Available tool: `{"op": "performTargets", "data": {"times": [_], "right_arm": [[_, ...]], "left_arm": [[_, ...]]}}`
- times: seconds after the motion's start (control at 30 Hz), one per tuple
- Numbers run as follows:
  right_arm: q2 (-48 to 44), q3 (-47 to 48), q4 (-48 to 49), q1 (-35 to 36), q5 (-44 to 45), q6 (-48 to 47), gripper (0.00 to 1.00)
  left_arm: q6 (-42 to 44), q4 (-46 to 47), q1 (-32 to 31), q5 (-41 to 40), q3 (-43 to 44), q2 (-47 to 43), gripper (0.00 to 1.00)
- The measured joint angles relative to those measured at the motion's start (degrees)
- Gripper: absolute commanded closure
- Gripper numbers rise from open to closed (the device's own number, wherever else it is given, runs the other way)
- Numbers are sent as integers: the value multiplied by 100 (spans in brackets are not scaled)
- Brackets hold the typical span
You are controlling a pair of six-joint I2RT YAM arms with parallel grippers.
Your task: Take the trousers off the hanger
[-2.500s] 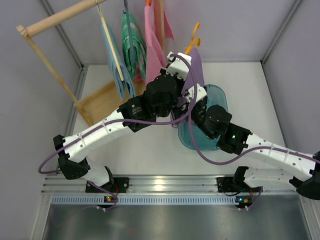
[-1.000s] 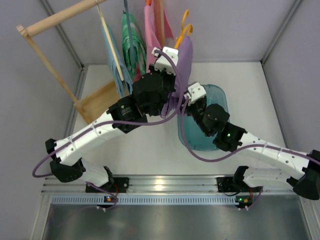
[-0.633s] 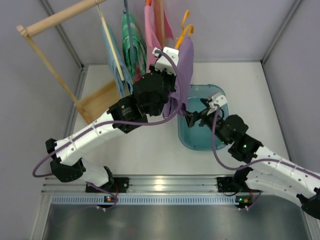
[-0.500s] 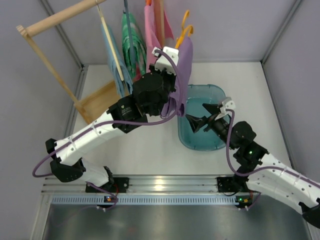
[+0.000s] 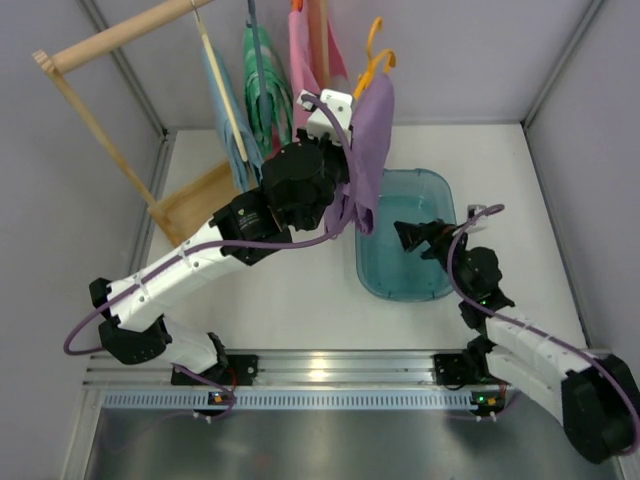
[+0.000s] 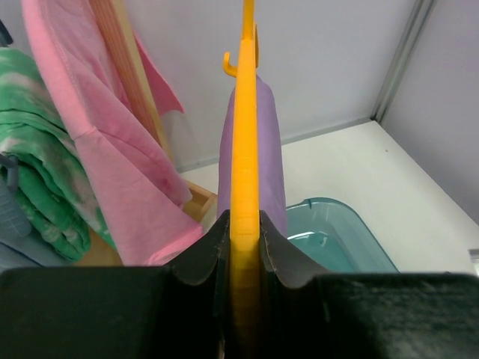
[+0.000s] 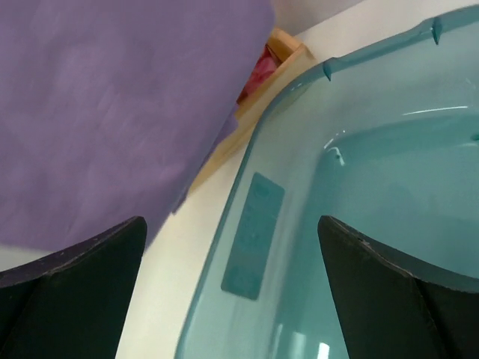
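Observation:
The lilac trousers [image 5: 368, 150] hang over the orange-yellow hanger [image 5: 378, 66], held up above the table's far middle. My left gripper [image 5: 343, 128] is shut on the hanger's lower frame; in the left wrist view the hanger [image 6: 243, 149] runs straight up from between the fingertips of that gripper [image 6: 245, 224], with the trousers [image 6: 271, 149] draped over both sides. My right gripper [image 5: 414, 238] hovers open over the teal tub [image 5: 366, 272], apart from the cloth. In the right wrist view this gripper [image 7: 230, 221] holds nothing, and the trousers [image 7: 112, 112] fill the upper left.
A wooden rack [image 5: 120, 35] at the back left carries a light blue garment [image 5: 225, 125], a green one [image 5: 262, 80] and a pink one [image 5: 303, 70], close beside the hanger. The rack's wooden base [image 5: 200, 200] lies on the table. The tub's rim [image 7: 251, 153] sits just under the trousers' hem.
My right gripper opened wide, letting go of the trousers, and drew back to the near right over the tub. My left gripper raised the hanger slightly, staying shut on it.

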Motion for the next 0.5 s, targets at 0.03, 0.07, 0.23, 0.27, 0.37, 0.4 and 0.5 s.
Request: {"op": "performTargets", "data": {"times": [0.03,0.07,0.23,0.27,0.37,0.4,0.5], "right_arm": [[350,-125,481,-289,-199,358,1],[807,-186,1056,-560,-422,831,1],[3099,46,2883,-966,-1134,2699,1],[3517,181,2979,-966,-1241,2997,1],[4295,455,3211,-960,-1405,3613,0],[4356,461,3254,-957,-1412,3720,1],[4374,463,3418,-946,-1410,3941,1]], "left_arm": [[-98,-24,0,57,0,-2,100],[-188,-55,0,120,0,-2,100],[-577,-168,-2,411,2,-22,100],[-632,-201,-7,452,2,-26,100],[-723,-267,-22,522,24,-31,100],[-734,-267,-26,522,33,-31,100],[-752,-267,-31,522,37,-46,100]]}}
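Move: Up to the left of the open right hand hangs the middle of the trousers, about 9 cm ahead, 7 cm left and 14 cm higher. The basin's middle is some 5 cm ahead, 1 cm right and 15 cm below that hand. From the left hand, which holds the hanger, the trousers' middle lies roughly 10 cm ahead, 4 cm right and 12 cm down; the pink cloth hangs some 17 cm ahead, 8 cm left and 10 cm down. Reaching forward about 6 cm and dipping 5 cm over the basin, the wide-open right hand ends slightly further left, closing in on the lower part of the trousers. Its wrist rolls left side up by some 30 degrees while the fingertips tip down. The left hand keeps its grip on the hanger, easing right and a little back with a slight clockwise turn. ##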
